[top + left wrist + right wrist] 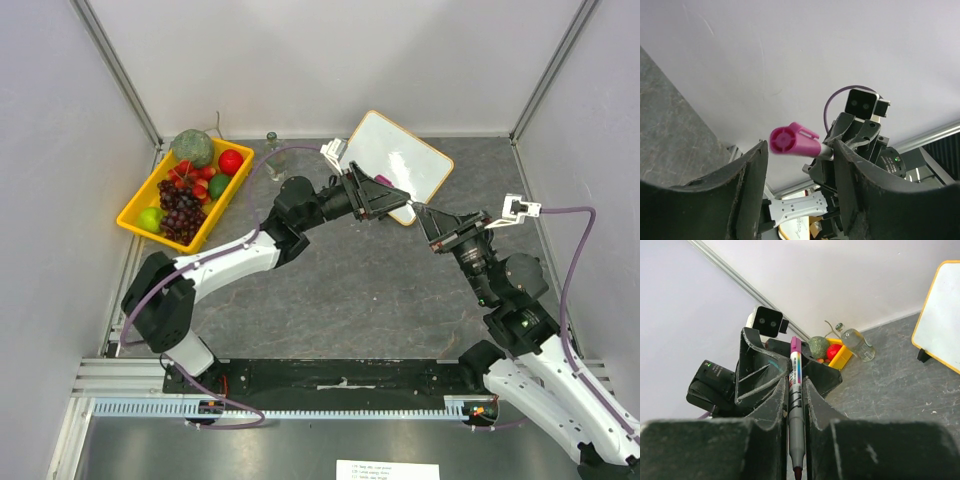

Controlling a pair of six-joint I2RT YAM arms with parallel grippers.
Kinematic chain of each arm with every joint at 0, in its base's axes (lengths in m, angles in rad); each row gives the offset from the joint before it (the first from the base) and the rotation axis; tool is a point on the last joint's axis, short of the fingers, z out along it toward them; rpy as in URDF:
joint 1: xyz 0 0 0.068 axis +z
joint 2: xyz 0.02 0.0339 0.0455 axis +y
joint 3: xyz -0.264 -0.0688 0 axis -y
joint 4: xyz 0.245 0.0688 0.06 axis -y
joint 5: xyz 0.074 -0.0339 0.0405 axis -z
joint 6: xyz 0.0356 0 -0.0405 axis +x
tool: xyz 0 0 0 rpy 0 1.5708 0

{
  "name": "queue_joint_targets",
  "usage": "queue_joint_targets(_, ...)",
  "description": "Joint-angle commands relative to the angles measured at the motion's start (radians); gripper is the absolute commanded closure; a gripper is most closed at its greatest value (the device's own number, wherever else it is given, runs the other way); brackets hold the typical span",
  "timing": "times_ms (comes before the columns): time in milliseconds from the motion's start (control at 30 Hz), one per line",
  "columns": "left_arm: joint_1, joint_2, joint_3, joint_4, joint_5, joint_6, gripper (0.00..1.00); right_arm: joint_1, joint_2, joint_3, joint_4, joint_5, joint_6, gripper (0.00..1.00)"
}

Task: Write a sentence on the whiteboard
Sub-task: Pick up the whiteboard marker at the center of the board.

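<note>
The whiteboard [400, 160] lies at the back of the table, white with a yellow frame, and its corner shows in the right wrist view [945, 315]. My right gripper [428, 218] [796, 385] is shut on a grey marker [796, 410]. The marker's dark nib points back toward the wrist and its pink cap [796, 344] points away. My left gripper [398, 197] [799, 150] faces it just in front of the board's near edge. The pink cap [795, 141] sits between its fingertips, whose jaws stand apart with a thin gap at the left finger [752, 190].
A yellow tray [135, 215] of fruit stands at the back left, also seen in the right wrist view [844, 357]. A small clear bottle [272, 150] [856, 343] stands by the back wall. Grey walls close in three sides.
</note>
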Motion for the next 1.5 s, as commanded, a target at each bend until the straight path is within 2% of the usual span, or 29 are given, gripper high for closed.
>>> queue_joint_targets(0,-0.035,0.037,0.077,0.15,0.016,-0.051,0.42,0.002,-0.001,-0.01,0.053,0.031,0.041,1.0)
queue_joint_targets(133,-0.04,0.037,0.063,0.185,-0.017,-0.046,0.49,0.002,-0.003,-0.02,0.049,0.029,0.052,1.0)
queue_joint_targets(233,-0.044,0.037,0.051,0.205,-0.036,-0.045,0.69,0.002,-0.015,-0.033,0.046,0.045,0.064,1.0)
queue_joint_targets(300,-0.046,0.036,0.052,0.206,-0.037,-0.045,0.9,0.004,-0.016,-0.038,0.037,0.052,0.075,1.0)
queue_joint_targets(333,-0.046,0.037,0.052,0.208,-0.037,-0.042,0.98,0.002,-0.015,-0.037,0.026,0.056,0.079,1.0)
queue_joint_targets(367,-0.046,0.036,0.052,0.208,-0.039,-0.039,0.98,0.002,-0.009,-0.034,0.015,0.059,0.082,0.95)
queue_joint_targets(433,-0.046,0.024,0.045,0.208,-0.043,-0.023,0.98,0.002,0.002,-0.026,-0.006,0.053,0.084,0.81)
queue_joint_targets(533,-0.044,-0.01,0.031,0.179,-0.062,0.016,0.98,0.002,0.013,-0.006,-0.025,0.019,0.05,0.43)
queue_joint_targets(633,-0.037,-0.064,0.018,0.095,-0.088,0.082,0.98,0.002,0.033,0.032,-0.058,-0.016,0.012,0.16)
queue_joint_targets(700,-0.026,-0.108,0.018,0.003,-0.106,0.153,0.98,0.002,0.051,0.068,-0.092,-0.052,-0.029,0.03)
queue_joint_targets(767,-0.014,-0.162,0.044,-0.159,-0.132,0.245,0.98,0.004,0.075,0.107,-0.12,-0.107,-0.081,0.02)
queue_joint_targets(833,-0.009,-0.212,0.093,-0.362,-0.177,0.37,0.98,0.002,0.103,0.147,-0.176,-0.116,-0.115,0.02)
queue_joint_targets(967,0.002,-0.3,0.193,-0.669,-0.257,0.601,0.98,0.002,0.122,0.201,-0.235,-0.135,-0.218,0.02)
queue_joint_targets(1133,0.019,-0.342,0.409,-1.066,-0.267,0.808,0.98,0.001,0.195,0.31,-0.316,-0.263,-0.358,0.02)
queue_joint_targets(1267,0.02,-0.326,0.546,-1.348,-0.234,0.908,0.98,0.001,0.282,0.391,-0.353,-0.439,-0.444,0.02)
queue_joint_targets(1467,0.02,-0.26,0.73,-1.648,-0.065,1.014,0.98,0.001,0.402,0.5,-0.385,-0.755,-0.551,0.02)
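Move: The marker is still in the right fingers, its middle about 2 cm ahead and 2 cm left of that hand, roughly level. From the left hand, whose open fingers reach round its magenta-end half, it is some 2 cm back and 2 cm right. The right fingertips are about 4 cm back and 4 cm right of the left hand. The whiteboard lies some 30 cm below, about 18 cm ahead of the left hand and 1 cm right. The marker changes hands: the left hand edges a centimetre or so right and back, lifts slightly and pinches the marker's magenta-end half. Only then do the right fingers open wide. The left carries it about 12 cm left and 9 cm up, its left side rolling upward; the open right hand dips briefly, then follows some 8 cm left, rolling left side down and turning counter-clockwise. ##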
